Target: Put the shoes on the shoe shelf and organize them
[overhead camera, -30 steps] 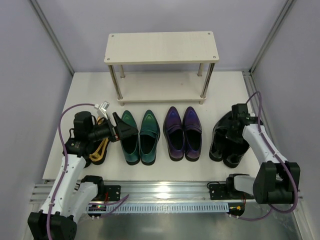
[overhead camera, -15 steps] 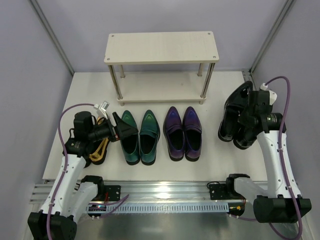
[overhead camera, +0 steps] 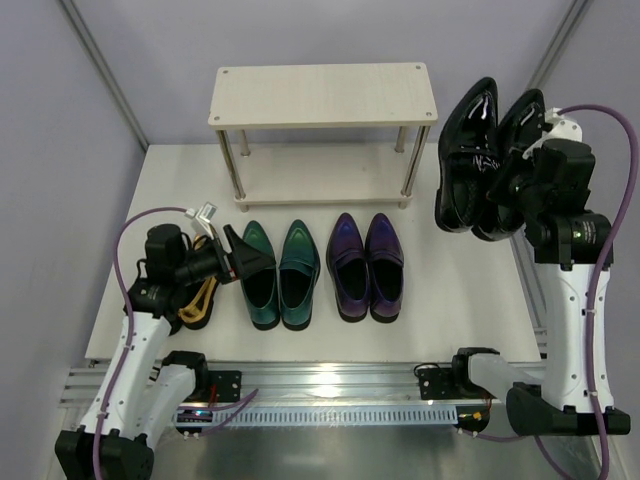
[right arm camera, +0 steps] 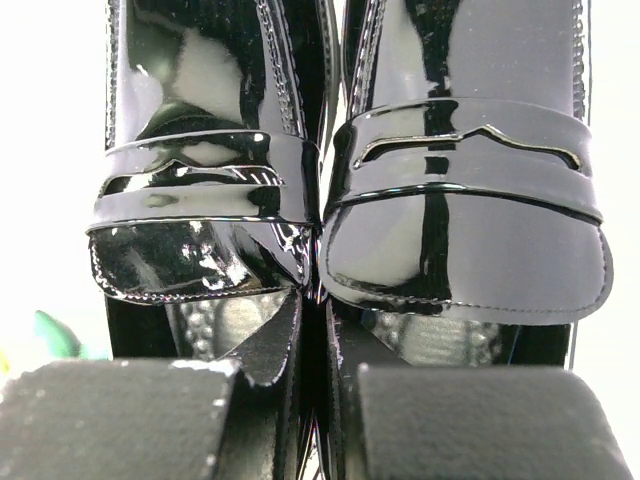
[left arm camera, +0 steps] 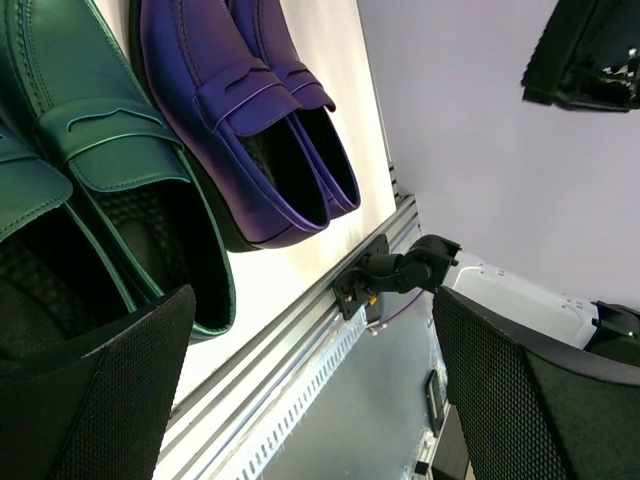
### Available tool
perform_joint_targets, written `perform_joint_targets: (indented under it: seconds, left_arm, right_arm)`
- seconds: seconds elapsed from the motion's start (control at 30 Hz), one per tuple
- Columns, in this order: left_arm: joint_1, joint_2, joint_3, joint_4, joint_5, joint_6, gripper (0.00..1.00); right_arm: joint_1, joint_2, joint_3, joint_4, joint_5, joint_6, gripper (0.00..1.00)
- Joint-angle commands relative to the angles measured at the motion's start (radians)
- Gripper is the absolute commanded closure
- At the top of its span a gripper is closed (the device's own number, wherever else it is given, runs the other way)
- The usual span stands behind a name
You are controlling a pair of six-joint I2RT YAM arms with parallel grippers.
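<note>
A pair of black shoes (overhead camera: 478, 160) hangs in the air just right of the shoe shelf (overhead camera: 322, 95), at the height of its top board. My right gripper (overhead camera: 517, 172) is shut on the two inner walls of that pair (right arm camera: 440, 200), pinched together between its fingers (right arm camera: 322, 385). The teal pair (overhead camera: 280, 275) and the purple pair (overhead camera: 367, 265) lie side by side on the table in front of the shelf. The gold pair (overhead camera: 197, 297) lies at the left, mostly hidden under my left arm. My left gripper (overhead camera: 243, 256) stands open beside the teal pair (left arm camera: 110, 170), holding nothing (left arm camera: 315, 390).
Both shelf boards are bare. An aluminium rail (overhead camera: 330, 380) runs along the table's near edge. Grey walls and slanted frame posts (overhead camera: 105, 85) close in both sides. The right arm's base (left arm camera: 520, 295) sits by the rail.
My right gripper has lifted the black pair off the table at the right and carried it up and back, beside the shelf's right end. The left arm has not moved.
</note>
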State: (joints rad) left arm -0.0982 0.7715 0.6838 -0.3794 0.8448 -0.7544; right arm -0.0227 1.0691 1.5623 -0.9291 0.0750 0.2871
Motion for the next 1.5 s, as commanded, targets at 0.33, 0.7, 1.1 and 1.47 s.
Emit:
perform_joint_targets:
  seconds: [0.33, 0.7, 1.1, 1.47]
  left_arm:
    - [-0.003, -0.043, 0.0, 0.028, -0.016, -0.022, 0.0]
    - [-0.003, -0.064, -0.017, 0.007, -0.027, -0.017, 0.0]
    - [-0.003, -0.061, -0.017, -0.01, -0.03, -0.01, 0.0]
    - [-0.003, -0.066, -0.024, -0.032, -0.046, 0.0, 0.0]
  right_arm:
    - [0.12, 0.314, 0.479, 0.409, -0.407, -0.037, 0.96]
    - [0.342, 0.597, 0.797, 0.432, 0.029, -0.083, 0.96]
    - [0.464, 0.696, 0.892, 0.608, 0.367, -0.198, 0.96]
    - [0.461, 0.772, 0.915, 0.647, 0.368, -0.229, 0.96]
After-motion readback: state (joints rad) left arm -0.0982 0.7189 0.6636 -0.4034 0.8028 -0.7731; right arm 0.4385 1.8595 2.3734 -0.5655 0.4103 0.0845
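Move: The right gripper already has the black shoes pinched together, high above the table. Their place, the right end of the shelf's top board, lies about 22 cm ahead, 18 cm left and 9 cm below this hand. The shelf's right front post stands some 13 cm ahead, 10 cm left and 23 cm below it; the purple shoes are about 5 cm back, 22 cm left and 33 cm below. From the left gripper, that board end is roughly 32 cm ahead, 29 cm right and 5 cm above. Keep the black shoes pinched and carry them with the right arm forward about 20 cm and leftward about 16 cm, climbing some 11 cm, towards and over the right end of the top board. Swing the hand counter-clockwise nearly 30 degrees on the way, then turn it most of the way back; tip the fingers up by about 20 degrees, and finish straight forward and slightly up. ##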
